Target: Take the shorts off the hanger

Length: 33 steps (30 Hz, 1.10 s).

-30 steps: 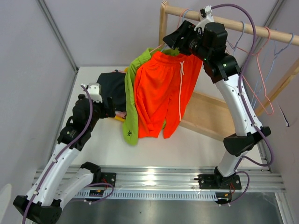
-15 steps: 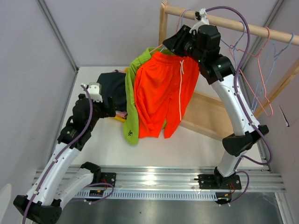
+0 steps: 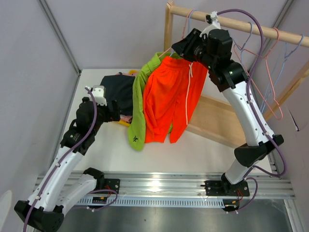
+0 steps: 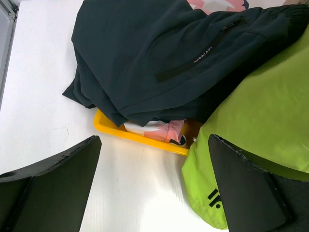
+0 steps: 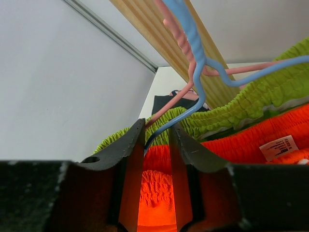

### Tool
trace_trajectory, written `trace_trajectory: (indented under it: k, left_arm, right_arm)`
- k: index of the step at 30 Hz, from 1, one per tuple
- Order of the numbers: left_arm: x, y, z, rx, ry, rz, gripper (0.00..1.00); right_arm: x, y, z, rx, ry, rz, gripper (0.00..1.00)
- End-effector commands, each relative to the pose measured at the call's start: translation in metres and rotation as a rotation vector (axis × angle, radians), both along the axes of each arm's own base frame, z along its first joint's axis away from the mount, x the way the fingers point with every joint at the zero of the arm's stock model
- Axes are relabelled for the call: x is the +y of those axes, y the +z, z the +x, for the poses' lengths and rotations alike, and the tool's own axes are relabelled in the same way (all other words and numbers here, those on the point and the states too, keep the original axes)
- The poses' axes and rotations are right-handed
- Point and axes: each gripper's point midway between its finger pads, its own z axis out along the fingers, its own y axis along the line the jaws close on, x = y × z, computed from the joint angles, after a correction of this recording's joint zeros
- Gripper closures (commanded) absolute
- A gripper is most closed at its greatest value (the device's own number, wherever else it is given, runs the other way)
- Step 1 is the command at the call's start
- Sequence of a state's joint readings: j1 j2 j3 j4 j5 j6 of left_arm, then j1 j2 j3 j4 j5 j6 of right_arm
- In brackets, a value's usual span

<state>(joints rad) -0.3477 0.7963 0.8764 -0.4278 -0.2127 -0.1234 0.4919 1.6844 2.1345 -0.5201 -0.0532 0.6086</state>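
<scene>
The bright orange shorts [image 3: 169, 101] with a white drawstring hang from a blue hanger [image 5: 193, 48] on the wooden rail [image 3: 241, 24], beside the lime green shorts [image 3: 137, 121]. My right gripper [image 3: 186, 46] is up at the waistbands, shut on the bunched orange waistband [image 5: 159, 193], and the blue wire runs between its fingertips [image 5: 158, 133]. Dark shorts [image 4: 159, 58] and pink patterned shorts [image 4: 169, 129] lie piled on a yellow tray [image 4: 140, 137]. Well above the table before that tray, my left gripper [image 4: 153, 145] stands open and holds nothing. The green hem [image 4: 256, 116] is next to its right finger.
A pink hanger [image 5: 176, 29] twists around the blue one. Several bare wire hangers [image 3: 270, 87] hang further right on the rail. The wooden rack frame [image 3: 217, 121] stands on the table's right side. Grey walls close in at the left and back.
My right gripper has narrowed onto the orange waistband but barely moved. The left arm has stayed still.
</scene>
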Motion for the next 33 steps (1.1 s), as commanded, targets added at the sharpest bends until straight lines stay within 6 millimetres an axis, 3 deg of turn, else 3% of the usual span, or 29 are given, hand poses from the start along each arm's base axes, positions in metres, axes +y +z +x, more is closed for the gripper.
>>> trace_trajectory:
  k: [1, 6, 12, 15, 20, 27, 33]
  left_arm:
    - [-0.006, 0.005, 0.004, -0.025, -0.013, -0.021, 0.01]
    - [-0.006, 0.003, 0.005, -0.019, -0.014, -0.018, 0.01]
    - [-0.006, 0.001, 0.005, -0.013, -0.016, -0.015, 0.01]
    - [-0.006, 0.001, 0.005, -0.012, -0.017, -0.015, 0.01]
    - [-0.006, 0.0, 0.005, -0.01, -0.018, -0.013, 0.01]
    - [-0.007, 0.0, 0.005, -0.01, -0.022, -0.014, 0.01]
    - [-0.007, 0.001, 0.005, -0.011, -0.023, -0.013, 0.01]
  right_arm:
    - [-0.016, 0.025, -0.017, -0.065, -0.033, 0.009, 0.7]
    - [-0.023, 0.028, -0.024, -0.071, -0.049, 0.007, 0.6]
    - [-0.031, 0.029, -0.028, -0.075, -0.056, 0.01, 0.68]
    - [-0.032, 0.025, -0.025, -0.065, -0.057, 0.015, 0.67]
    - [-0.026, 0.026, -0.019, -0.067, -0.047, 0.033, 0.62]
    - [-0.017, 0.038, -0.011, -0.087, -0.022, 0.06, 0.48]
    - [-0.011, 0.046, -0.007, -0.101, -0.013, 0.083, 0.49]
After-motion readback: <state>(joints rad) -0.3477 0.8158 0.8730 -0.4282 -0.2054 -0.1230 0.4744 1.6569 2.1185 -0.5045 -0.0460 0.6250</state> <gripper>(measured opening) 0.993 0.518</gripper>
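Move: The right fingers are part-shut around the near arm of the blue hanger, roughly 1 cm ahead of the hand. The middle of the red shorts' waistband lies about 5 cm to the right, 2 cm ahead and 4 cm below, the green pair's waistband 6 cm ahead and 6 cm below. The rail runs some 12 cm above, 3 cm ahead and 4 cm right. From the left gripper, that hanger arm is about 13 cm ahead, 25 cm right, 20 cm up. Draw the right gripper back and to the right about 3 cm, rising a little, with the blue hanger's near arm starting between its part-shut fingers. Then turn back forward and left some 2 cm towards the starting place, and spread the fingers to about half open on either side of the hanger arm, with hardly any turn of the wrist. ##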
